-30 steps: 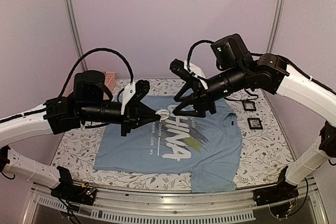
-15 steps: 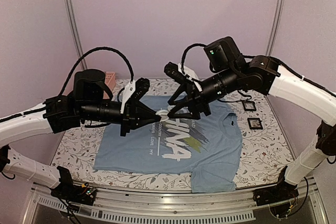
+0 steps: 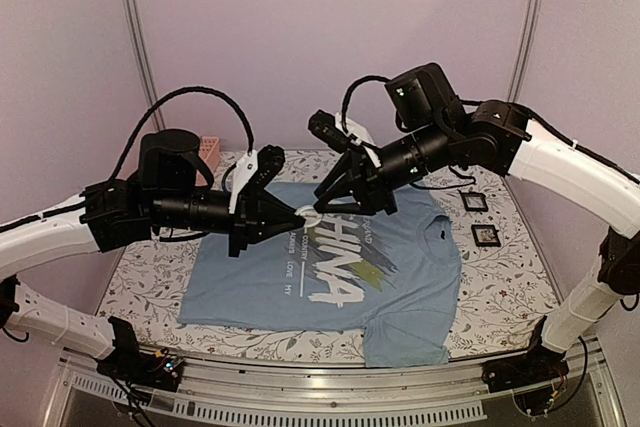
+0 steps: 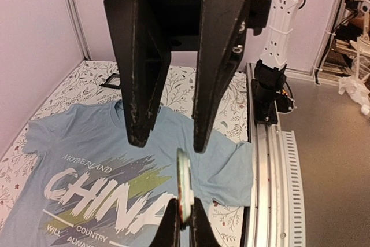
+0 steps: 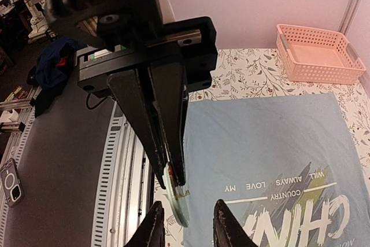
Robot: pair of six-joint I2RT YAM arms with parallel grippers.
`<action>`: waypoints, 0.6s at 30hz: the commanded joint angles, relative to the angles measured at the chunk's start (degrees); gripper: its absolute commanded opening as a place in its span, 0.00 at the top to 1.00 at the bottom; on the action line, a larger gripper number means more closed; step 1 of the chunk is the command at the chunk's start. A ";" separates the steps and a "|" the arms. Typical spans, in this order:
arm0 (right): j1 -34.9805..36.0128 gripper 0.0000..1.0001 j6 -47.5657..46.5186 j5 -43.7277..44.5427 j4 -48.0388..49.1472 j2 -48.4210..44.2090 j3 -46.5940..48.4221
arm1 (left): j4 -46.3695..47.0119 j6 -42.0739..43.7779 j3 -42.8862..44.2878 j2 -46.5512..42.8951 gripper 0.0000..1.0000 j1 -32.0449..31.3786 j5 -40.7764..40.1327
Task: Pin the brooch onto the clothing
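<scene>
The brooch, a small round pin seen edge-on, is pinched at its lower rim by my left gripper, which is shut on it and holds it in the air above the clothing. The clothing is a light blue T-shirt with a white "CHINA" print, lying flat on the table. My right gripper is open and faces the left one tip to tip. Its two fingers stand on either side of the brooch's free end without touching it. From above, the two grippers meet over the shirt's upper middle.
A pink basket stands at the table's far left corner. Two small black square frames lie on the floral cloth to the right of the shirt. A metal rail runs along the near edge.
My right gripper has moved left and slightly up until it reached the left gripper's tip, and its fingers have drawn closer together. The left arm and the brooch have stayed where they were.
</scene>
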 commanded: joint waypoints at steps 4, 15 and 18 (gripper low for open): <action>0.86 0.77 -0.36 -1.49 -1.08 1.86 1.62 | -0.55 0.61 1.15 0.09 1.00 0.79 -0.04; 0.86 1.00 0.26 -1.54 -1.31 2.76 0.67 | 1.05 0.68 0.65 0.22 1.00 0.74 0.51; 0.86 1.00 0.79 -1.71 -1.00 2.80 0.65 | 0.83 0.73 0.58 0.37 1.00 0.78 1.08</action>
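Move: The brooch is held in the left fingertips, its middle about 2 cm to the right of that hand and 1 cm below it. From the right hand, the same brooch lies about 1 cm left, 1 cm back and 1 cm below. The CHINA print on the clothing is roughly 13 cm farther out and 2 cm right of the brooch, and the shirt's collar about 14 cm out and 24 cm right, both some 30 cm below. The brooch's free end is pinched by the right fingers, which close from about a third open to nearly shut around it. As they shut, the right hand sinks about 1.5 cm, easing slightly back and left onto the brooch. The left hand stays almost in place and keeps its grip on the other end. ##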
